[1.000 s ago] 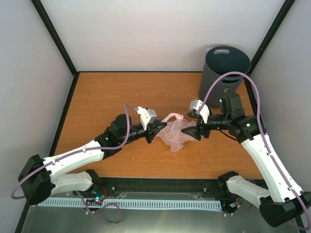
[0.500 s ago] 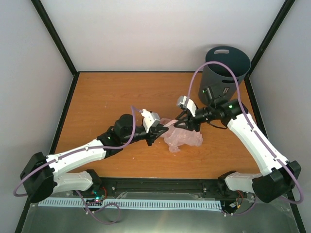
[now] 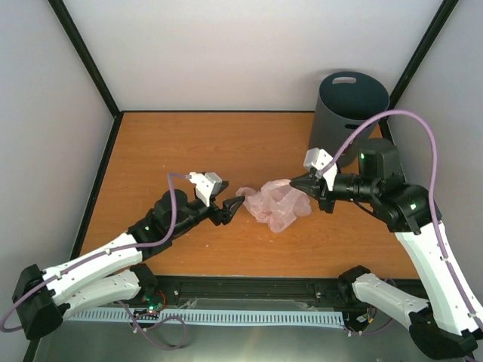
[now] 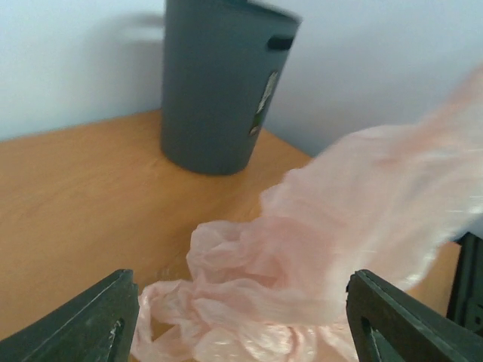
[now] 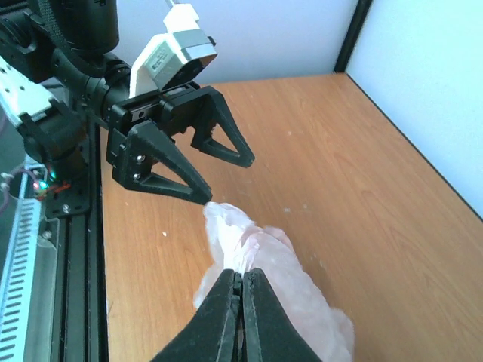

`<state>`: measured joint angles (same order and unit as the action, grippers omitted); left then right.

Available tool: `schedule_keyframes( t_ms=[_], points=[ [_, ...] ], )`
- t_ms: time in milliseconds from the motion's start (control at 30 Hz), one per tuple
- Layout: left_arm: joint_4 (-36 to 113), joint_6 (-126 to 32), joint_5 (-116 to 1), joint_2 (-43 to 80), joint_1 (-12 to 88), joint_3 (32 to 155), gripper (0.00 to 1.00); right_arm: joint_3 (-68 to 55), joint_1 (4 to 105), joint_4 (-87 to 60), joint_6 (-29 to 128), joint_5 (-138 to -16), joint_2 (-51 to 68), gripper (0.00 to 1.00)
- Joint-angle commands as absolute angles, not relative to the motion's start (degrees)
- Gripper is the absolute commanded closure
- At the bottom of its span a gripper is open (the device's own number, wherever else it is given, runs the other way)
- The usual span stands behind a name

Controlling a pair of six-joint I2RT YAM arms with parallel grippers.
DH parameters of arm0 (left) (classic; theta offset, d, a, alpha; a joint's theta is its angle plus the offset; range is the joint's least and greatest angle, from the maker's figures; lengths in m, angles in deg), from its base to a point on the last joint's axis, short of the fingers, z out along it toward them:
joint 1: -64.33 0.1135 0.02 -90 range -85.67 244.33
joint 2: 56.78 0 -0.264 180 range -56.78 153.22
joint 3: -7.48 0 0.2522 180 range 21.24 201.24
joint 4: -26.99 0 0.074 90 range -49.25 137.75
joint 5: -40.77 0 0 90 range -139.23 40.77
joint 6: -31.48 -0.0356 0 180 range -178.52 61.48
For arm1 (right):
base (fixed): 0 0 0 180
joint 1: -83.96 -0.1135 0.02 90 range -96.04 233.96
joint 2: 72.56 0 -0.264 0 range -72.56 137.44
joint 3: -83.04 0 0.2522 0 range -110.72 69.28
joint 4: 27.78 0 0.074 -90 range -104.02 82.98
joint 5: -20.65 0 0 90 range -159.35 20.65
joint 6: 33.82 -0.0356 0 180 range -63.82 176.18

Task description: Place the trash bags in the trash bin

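The pale-pink trash bag [image 3: 273,205] hangs crumpled from my right gripper above the wooden table [image 3: 189,143], between both arms. My right gripper [image 3: 296,184] is shut on the bag's right end, and a fold of pink film [image 5: 235,240] sticks out past its closed tips [image 5: 240,276]. My left gripper [image 3: 235,207] stands open just left of the bag, holding nothing. In the left wrist view, the bag [image 4: 317,241] spreads between the two wide-apart fingers [image 4: 98,317]. The dark grey trash bin [image 3: 349,105] stands upright at the back right corner, and the left wrist view shows this bin [image 4: 223,83] beyond the bag.
Black frame posts [image 3: 87,60] and pale walls close in the table on three sides. The right arm's purple cable [image 3: 392,115] arcs in front of the bin. A black rail [image 3: 249,286] runs along the near edge.
My left gripper opened, let go of the bag and drew back to the left. My right gripper closed on the bag's right end and pulled it slightly rightward.
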<state>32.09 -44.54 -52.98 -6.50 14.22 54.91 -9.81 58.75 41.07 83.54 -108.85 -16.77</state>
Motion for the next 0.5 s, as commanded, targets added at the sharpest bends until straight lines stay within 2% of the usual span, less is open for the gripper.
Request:
schedule_keyframes(
  t_ms=[0, 300, 467],
  points=[
    [31.0, -36.9, -48.0, -3.2, 14.0, 49.5, 0.22, -4.0, 59.1, 40.9, 81.5, -102.4, -20.6, 0.97],
    [15.8, -24.6, -59.4, 12.0, 14.5, 45.8, 0.22, 3.0, 60.6, 46.7, 81.8, -91.6, -29.2, 0.97],
    [10.5, -18.3, -59.6, 17.7, 14.5, 43.9, 0.23, 5.8, 60.9, 46.0, 81.8, -89.9, -31.6, 0.97]
  ],
)
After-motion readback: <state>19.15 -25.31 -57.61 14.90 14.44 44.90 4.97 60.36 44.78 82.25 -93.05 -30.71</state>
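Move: The right hand already grips the trash bag shut; its crumpled body hangs about 5 cm to that hand's left, 2 cm ahead and some 15 cm below. For the open left hand the same bag is the target, roughly 14 cm to the right, 2 cm ahead and 7 cm down. The trash bin stands far out, about 36 cm ahead, 17 cm right and 20 cm below the right hand, or about 35 cm ahead, 36 cm right and 10 cm below the left. The left hand, fingers staying wide open, drops about 15 cm beside the bag's loose end while its fingers tip down nearly 30 degrees towards the tabletop, easing a little to the right, nearer the bag. Keeping its pinch on the bag, the right hand lowers it some 7 cm and draws it 5 to 6 cm to the right, turning about 15 degrees clockwise. ##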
